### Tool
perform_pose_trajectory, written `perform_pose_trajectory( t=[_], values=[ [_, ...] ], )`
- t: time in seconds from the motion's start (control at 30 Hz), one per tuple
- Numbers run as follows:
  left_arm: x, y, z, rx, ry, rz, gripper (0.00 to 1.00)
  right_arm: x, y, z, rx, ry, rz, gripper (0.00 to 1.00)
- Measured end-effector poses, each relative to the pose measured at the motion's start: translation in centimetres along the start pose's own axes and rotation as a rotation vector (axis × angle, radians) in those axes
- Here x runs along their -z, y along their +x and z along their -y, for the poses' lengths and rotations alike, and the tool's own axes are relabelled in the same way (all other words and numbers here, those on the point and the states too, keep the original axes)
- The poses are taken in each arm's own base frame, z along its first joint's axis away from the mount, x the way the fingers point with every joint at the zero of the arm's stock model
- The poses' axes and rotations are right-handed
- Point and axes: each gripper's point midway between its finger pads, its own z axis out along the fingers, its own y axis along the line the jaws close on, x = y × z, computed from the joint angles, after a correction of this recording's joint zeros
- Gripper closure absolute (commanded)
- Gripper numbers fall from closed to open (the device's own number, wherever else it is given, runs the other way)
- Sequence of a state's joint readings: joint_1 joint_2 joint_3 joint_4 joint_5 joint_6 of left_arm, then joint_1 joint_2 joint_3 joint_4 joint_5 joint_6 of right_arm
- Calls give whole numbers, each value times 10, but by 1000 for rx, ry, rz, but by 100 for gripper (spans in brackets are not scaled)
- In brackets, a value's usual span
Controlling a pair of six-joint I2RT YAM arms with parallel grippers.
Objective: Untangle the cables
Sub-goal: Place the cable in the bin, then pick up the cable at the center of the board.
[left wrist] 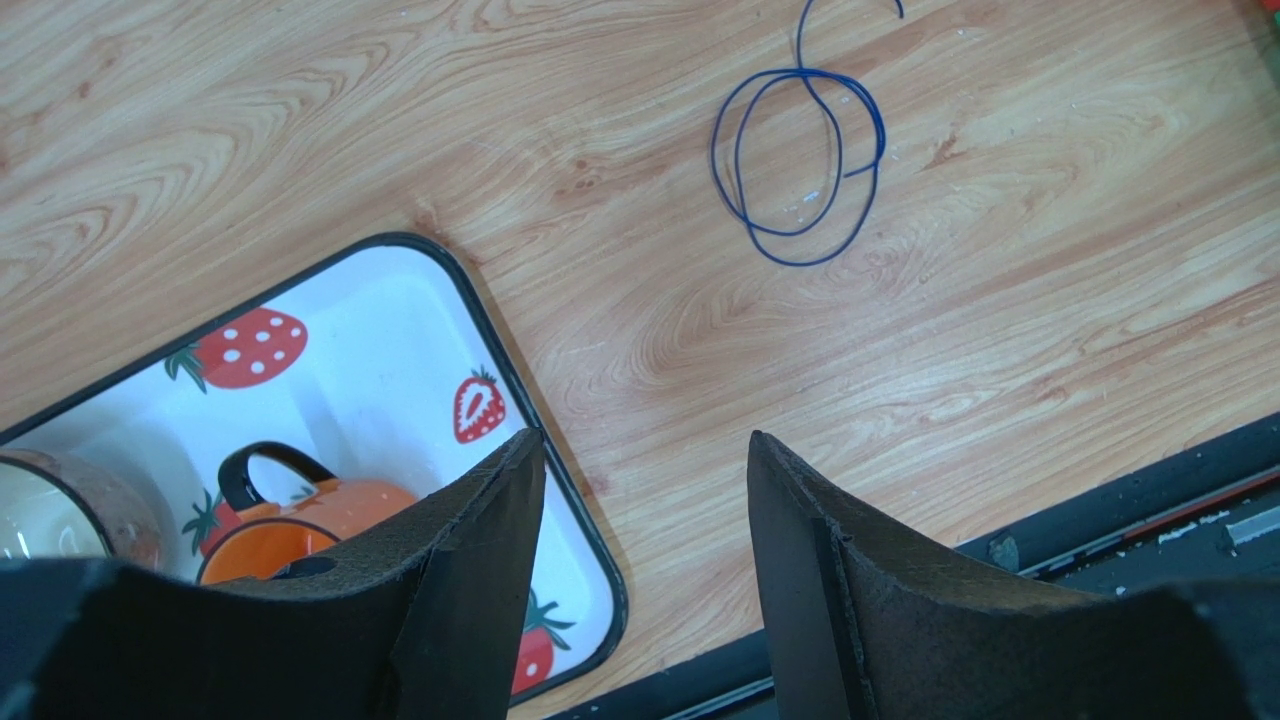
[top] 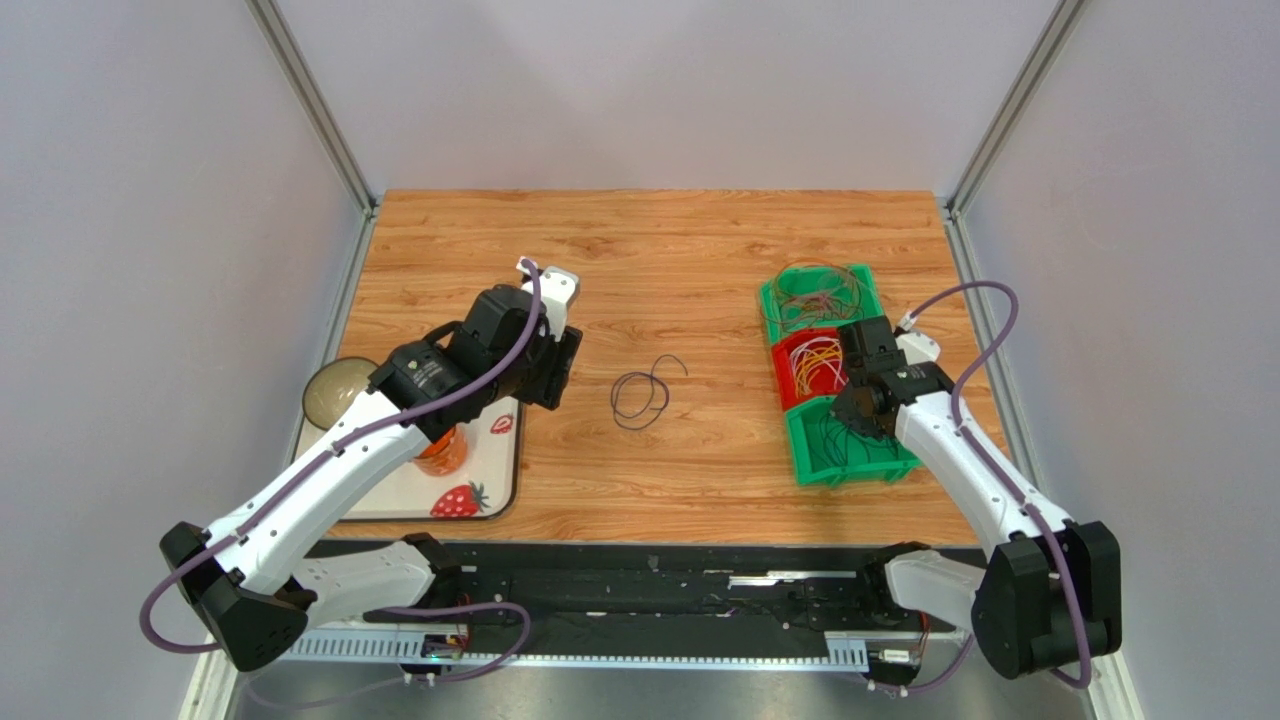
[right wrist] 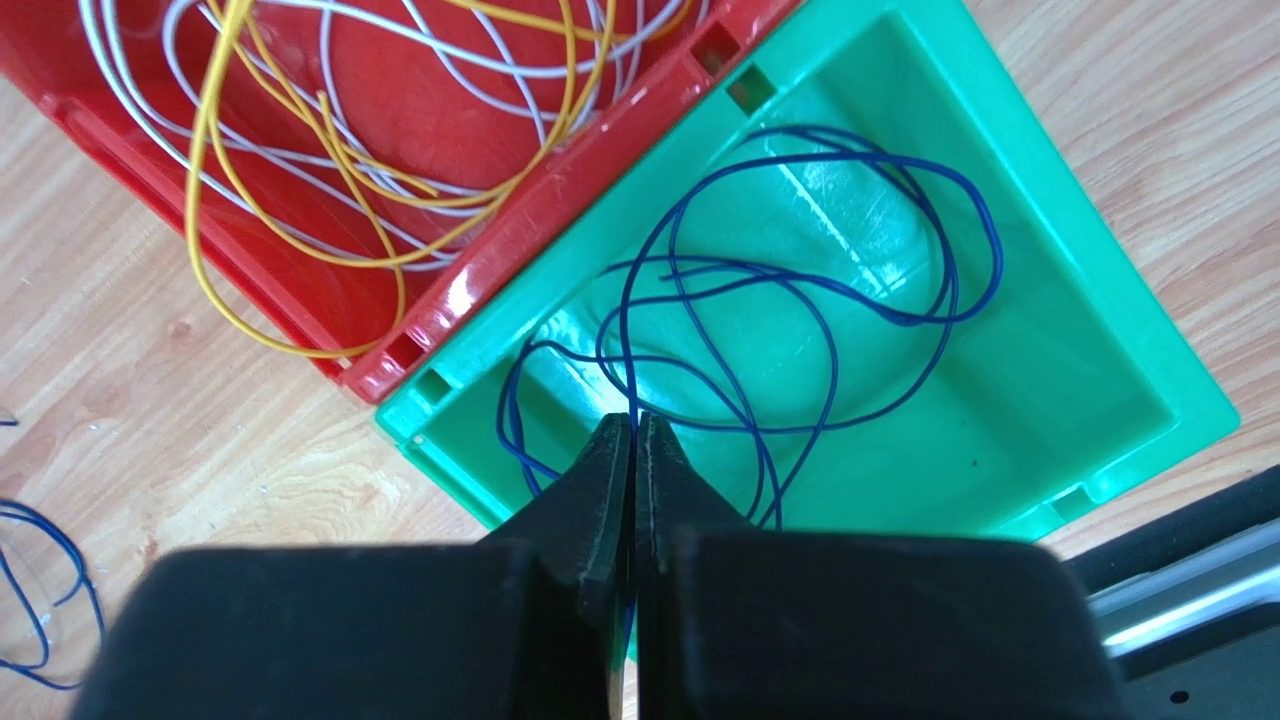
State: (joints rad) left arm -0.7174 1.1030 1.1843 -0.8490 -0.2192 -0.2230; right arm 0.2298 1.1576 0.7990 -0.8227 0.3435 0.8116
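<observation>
One dark blue cable loop (top: 642, 396) lies alone on the wood mid-table, and the left wrist view shows it (left wrist: 800, 264) ahead of my left gripper (left wrist: 646, 438). That gripper (top: 553, 372) hangs open and empty over the tray's corner. My right gripper (right wrist: 633, 426) is shut on a strand of the blue cable (right wrist: 751, 428) coiled in the near green bin (right wrist: 1052, 360). From above it (top: 860, 408) sits over that bin (top: 887, 468). Yellow and white cables (right wrist: 361, 188) tangle in the red bin (right wrist: 496, 90). More thin loops (top: 816, 285) fill the far green bin.
A strawberry-print tray (top: 489, 473) at the left holds an orange mug (top: 440, 450), partly hidden under my left arm. A round glass piece (top: 338, 390) sits at the tray's far left. A black rail runs along the near table edge (top: 646, 578).
</observation>
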Motion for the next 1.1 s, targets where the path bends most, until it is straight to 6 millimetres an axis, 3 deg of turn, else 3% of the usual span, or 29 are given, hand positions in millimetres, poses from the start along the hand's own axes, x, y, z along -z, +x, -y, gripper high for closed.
perform_pose_trajectory(
  t=[0.07, 0.17, 0.4, 0.6, 0.87, 1.0, 1.1],
  values=[
    [0, 0, 0, 0, 0, 0, 39, 1, -4, -1, 7, -1, 13, 72],
    [0, 0, 0, 0, 0, 0, 39, 2, -9, 0, 22, -4, 31, 59],
    [0, 0, 0, 0, 0, 0, 39, 21, -24, -1, 31, -45, 95, 49],
    [0, 0, 0, 0, 1, 0, 39, 42, -42, -5, 31, -94, 160, 55],
    [-4, 3, 9, 21, 38, -24, 39, 64, -44, -18, 61, -231, 185, 54],
    [-21, 11, 22, 74, 71, -82, 40, 68, -41, -27, 94, -286, 168, 52],
    [-44, 26, 37, 120, 110, -134, 40, 69, -39, -32, 116, -317, 155, 50]
  ],
)
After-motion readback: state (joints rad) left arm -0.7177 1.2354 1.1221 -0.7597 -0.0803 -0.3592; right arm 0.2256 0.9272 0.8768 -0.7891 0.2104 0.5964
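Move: The right hand, pinching a blue cable, is over the near green bin, whose middle lies about 2 cm to its right, 1 cm back and 6 cm below; the red bin is some 9 cm ahead and 1 cm left. The remaining blue cable lies about 8 cm ahead of the open left hand, 10 cm right and 22 cm below; the orange mug stands some 16 cm left, level with that hand and 19 cm below. The right fingers open from shut to about half and let go of the cable over the near green bin, while the hand rises about 8 cm, drifting a little forward and, late on, left, its tips swinging up and forward and the wrist turning some 15 degrees counter-clockwise. The left hand waits, then speeds down about 5 cm and right nearly as far towards the remaining blue cable, its half-open fingers tipping more downward. ##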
